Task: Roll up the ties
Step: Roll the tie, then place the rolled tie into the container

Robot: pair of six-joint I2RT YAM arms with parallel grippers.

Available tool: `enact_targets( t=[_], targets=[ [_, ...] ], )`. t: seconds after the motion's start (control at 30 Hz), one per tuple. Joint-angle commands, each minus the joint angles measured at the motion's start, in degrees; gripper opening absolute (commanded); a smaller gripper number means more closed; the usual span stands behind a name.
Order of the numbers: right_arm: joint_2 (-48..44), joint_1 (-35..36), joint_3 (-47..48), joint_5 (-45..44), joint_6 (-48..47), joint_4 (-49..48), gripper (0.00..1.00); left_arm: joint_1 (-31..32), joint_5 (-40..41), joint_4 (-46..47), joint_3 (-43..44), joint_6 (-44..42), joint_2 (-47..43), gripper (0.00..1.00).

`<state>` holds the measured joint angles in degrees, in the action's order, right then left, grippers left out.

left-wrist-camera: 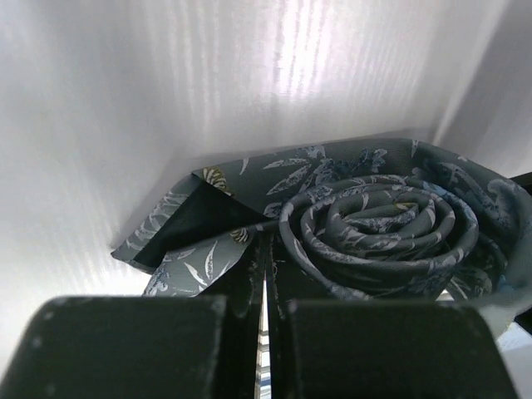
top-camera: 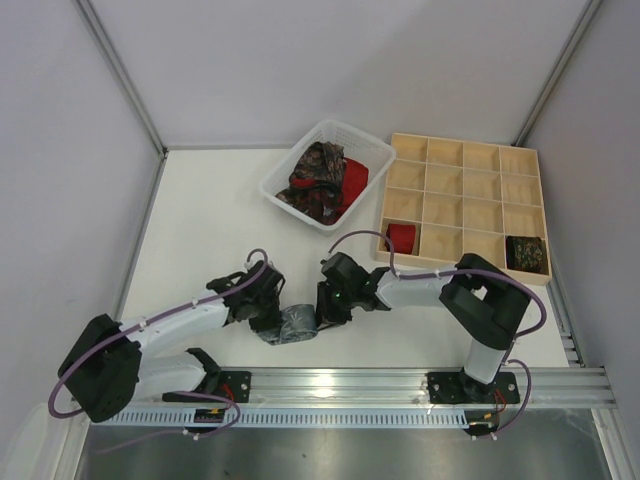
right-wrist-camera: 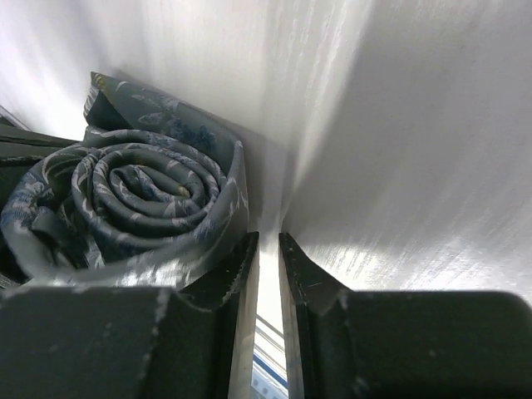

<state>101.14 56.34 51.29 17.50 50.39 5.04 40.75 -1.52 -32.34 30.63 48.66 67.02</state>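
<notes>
A grey patterned tie [top-camera: 297, 324] lies near the table's front edge, wound into a loose roll [left-wrist-camera: 378, 220] with its flat tail [left-wrist-camera: 187, 224] spread to one side. My left gripper [top-camera: 268, 316] is shut at the roll's left side. Its tips [left-wrist-camera: 266, 245] touch the fabric where the tail meets the roll; whether they pinch a layer I cannot tell. My right gripper [top-camera: 326, 308] stands at the roll's right side, slightly open [right-wrist-camera: 268, 237], with nothing between its fingers. The roll's outer layer [right-wrist-camera: 141, 187] leans on one finger.
A white plastic basket [top-camera: 283, 172] at the back holds a dark paisley tie [top-camera: 315, 175] and a red tie [top-camera: 354, 180]. The wooden grid tray [top-camera: 465, 200] on the right holds a red roll [top-camera: 402, 237] and a dark paisley roll [top-camera: 525, 252].
</notes>
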Motion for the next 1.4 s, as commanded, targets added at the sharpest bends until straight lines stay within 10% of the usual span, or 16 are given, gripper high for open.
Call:
enact_targets(
  t=[0.0,0.27,0.77,1.37],
  targets=[
    [-0.9,-1.2,-0.1,-3.2,-1.9,2.3,0.22,0.4,4.6,-2.9,0.7,3.1,-2.5,0.00],
    [-8.9,-4.6,-4.6,-6.1,-7.0,6.5,0.43,0.2,10.8,-14.7,3.6,9.3,-15.9,0.00],
    [-14.1,-16.2,-15.2,16.6,-9.0,-12.8,0.99,-0.1,-11.8,10.1,1.5,1.6,-18.4,0.00],
    [-0.3,-13.0,-16.5,29.2,2.4,-41.4,0.97,-1.9,-0.2,6.3,-7.9,4.2,-21.1,0.00]
  ],
)
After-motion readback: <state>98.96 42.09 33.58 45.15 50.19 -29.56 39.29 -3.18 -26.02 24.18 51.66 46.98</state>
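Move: The grey rolled tie stands on edge between the hands, about 5 cm to the right of the left hand and level with it, its middle some 2 cm above the fingertips. Its folded tail end lies about 3 cm left and 1 cm back of the left hand. From the right hand the roll is about 5 cm left and level; the red roll in the wooden box sits some 21 cm ahead and 20 cm right. Leaving the roll's right side, the right hand opens from nearly shut to wide, swinging out about 7 cm right and a little forward while rising, then comes partly back leftwards, tilting some 25 degrees so its jaws face the roll. The closed left hand first edges left, lifts about 12 cm while swinging right, then sinks back 7 cm to the roll's upper left edge, fingers now slanting further forward and right. ##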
